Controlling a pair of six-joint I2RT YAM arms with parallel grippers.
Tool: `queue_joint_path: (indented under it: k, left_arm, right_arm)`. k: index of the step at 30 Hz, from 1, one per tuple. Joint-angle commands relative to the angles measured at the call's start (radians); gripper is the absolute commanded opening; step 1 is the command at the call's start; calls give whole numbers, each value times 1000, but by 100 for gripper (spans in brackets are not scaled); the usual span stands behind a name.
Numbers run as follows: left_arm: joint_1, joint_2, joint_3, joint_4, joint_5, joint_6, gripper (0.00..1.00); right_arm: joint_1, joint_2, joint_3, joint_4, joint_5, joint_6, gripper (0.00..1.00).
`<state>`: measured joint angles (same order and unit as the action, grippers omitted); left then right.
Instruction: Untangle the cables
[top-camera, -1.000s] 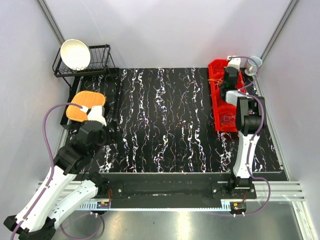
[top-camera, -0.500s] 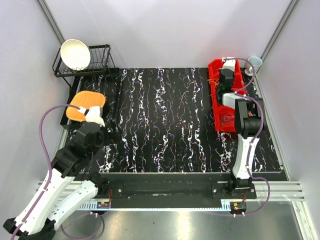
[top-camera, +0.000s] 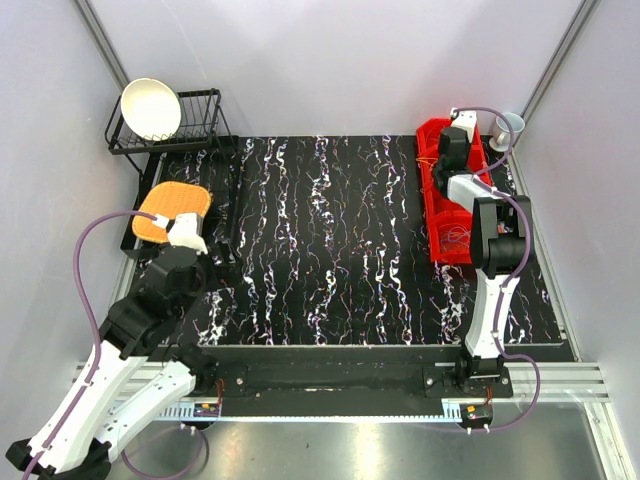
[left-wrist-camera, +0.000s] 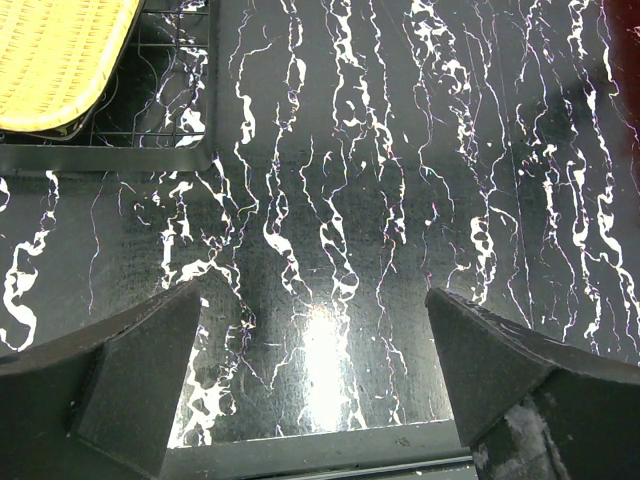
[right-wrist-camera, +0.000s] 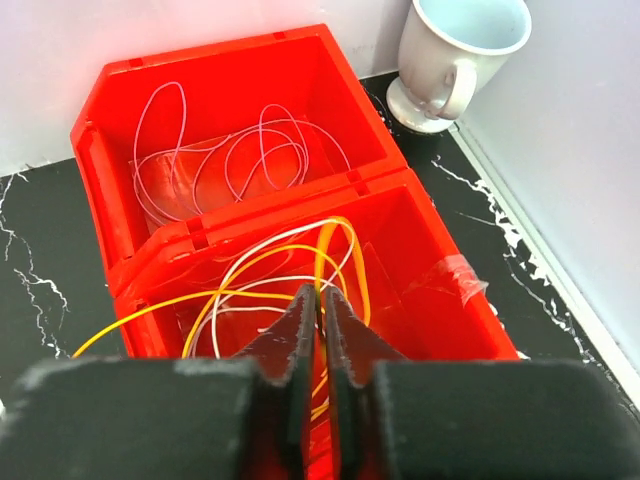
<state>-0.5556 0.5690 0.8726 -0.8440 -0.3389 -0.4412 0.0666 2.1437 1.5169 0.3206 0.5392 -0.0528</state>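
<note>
Thin yellow and orange cables (right-wrist-camera: 250, 283) lie in loose loops in the nearer red bin (right-wrist-camera: 440, 250). Pale white-purple cables (right-wrist-camera: 250, 150) lie in the farther red bin (right-wrist-camera: 210, 80). My right gripper (right-wrist-camera: 322, 298) hangs over the nearer bin. Its jaws stand almost together, with an orange cable (right-wrist-camera: 322, 250) running down between the tips. In the top view the right wrist (top-camera: 455, 150) covers the back of the bins (top-camera: 440, 215). My left gripper (left-wrist-camera: 312, 295) is wide open over bare marbled tabletop, holding nothing.
A white mug (right-wrist-camera: 455, 45) stands just right of the bins at the back right corner (top-camera: 508, 128). A black wire rack (top-camera: 205, 125) with a white bowl (top-camera: 150, 108) is at the back left. An orange-yellow mat (top-camera: 172, 208) lies on a black tray in front of it.
The right wrist has shifted slightly above the bins and its jaws show a thin gap. The left arm has barely moved.
</note>
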Motion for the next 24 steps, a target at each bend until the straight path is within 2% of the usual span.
queue_joint_path:
  k: [1,2,4,5,8,13,16,19,24]
  left_arm:
    - [5,-12,-6,46,15,15,99]
    - [3,-12,-7,46,15,15,99]
    - [3,-14,-6,46,15,15,99]
    - [3,-14,-6,45,14,15,99]
    - [5,-14,-6,46,12,15,99]
    - [3,-15,-6,46,12,15,99]
    - [3,-11,-6,46,15,15,99]
    - [3,-11,-6,45,15,16,99]
    - [3,-12,-7,46,11,15,99]
  right_arm:
    - [-1,-7,69,-86,8,47,19]
    - [-1,-8,75,-101,1,71,26]
    - [-1,-10,97,-124,-2,80,31]
    - [-1,-8,109,-158,-4,90,39]
    - [1,-4,150,-228,-1,113,48]
    - [-1,-37,157,-271,-33,166,56]
    - [-1,-57,193,-313,-134,202,62]
    - [-1,-65,256,-425,-211,229,66]
    - [1,-99,266,-491,-304,257,68]
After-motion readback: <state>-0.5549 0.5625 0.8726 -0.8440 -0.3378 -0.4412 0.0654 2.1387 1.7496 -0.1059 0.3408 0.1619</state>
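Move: The right hand still pinches the yellow cable over the second red bin from the far end; that bin's middle lies about 1 cm ahead, 1 cm left and 7 cm below. The far bin with the pink cable is some 10 cm ahead and 1 cm left, 7 cm down; the mug stands about 5 cm ahead, 11 cm to the right and 5 cm lower. From the idle left hand, the yellow cable's bin lies roughly 40 cm ahead, 56 cm right and 16 cm lower. Almost in place at first, the right hand opens its fingers steadily from nearly shut to about two thirds, letting go of the yellow cable above the second bin. It then slides left about 4 cm towards the bin's left rim, ending slightly higher, while the wrist rolls its left side up by some 15 degrees. ##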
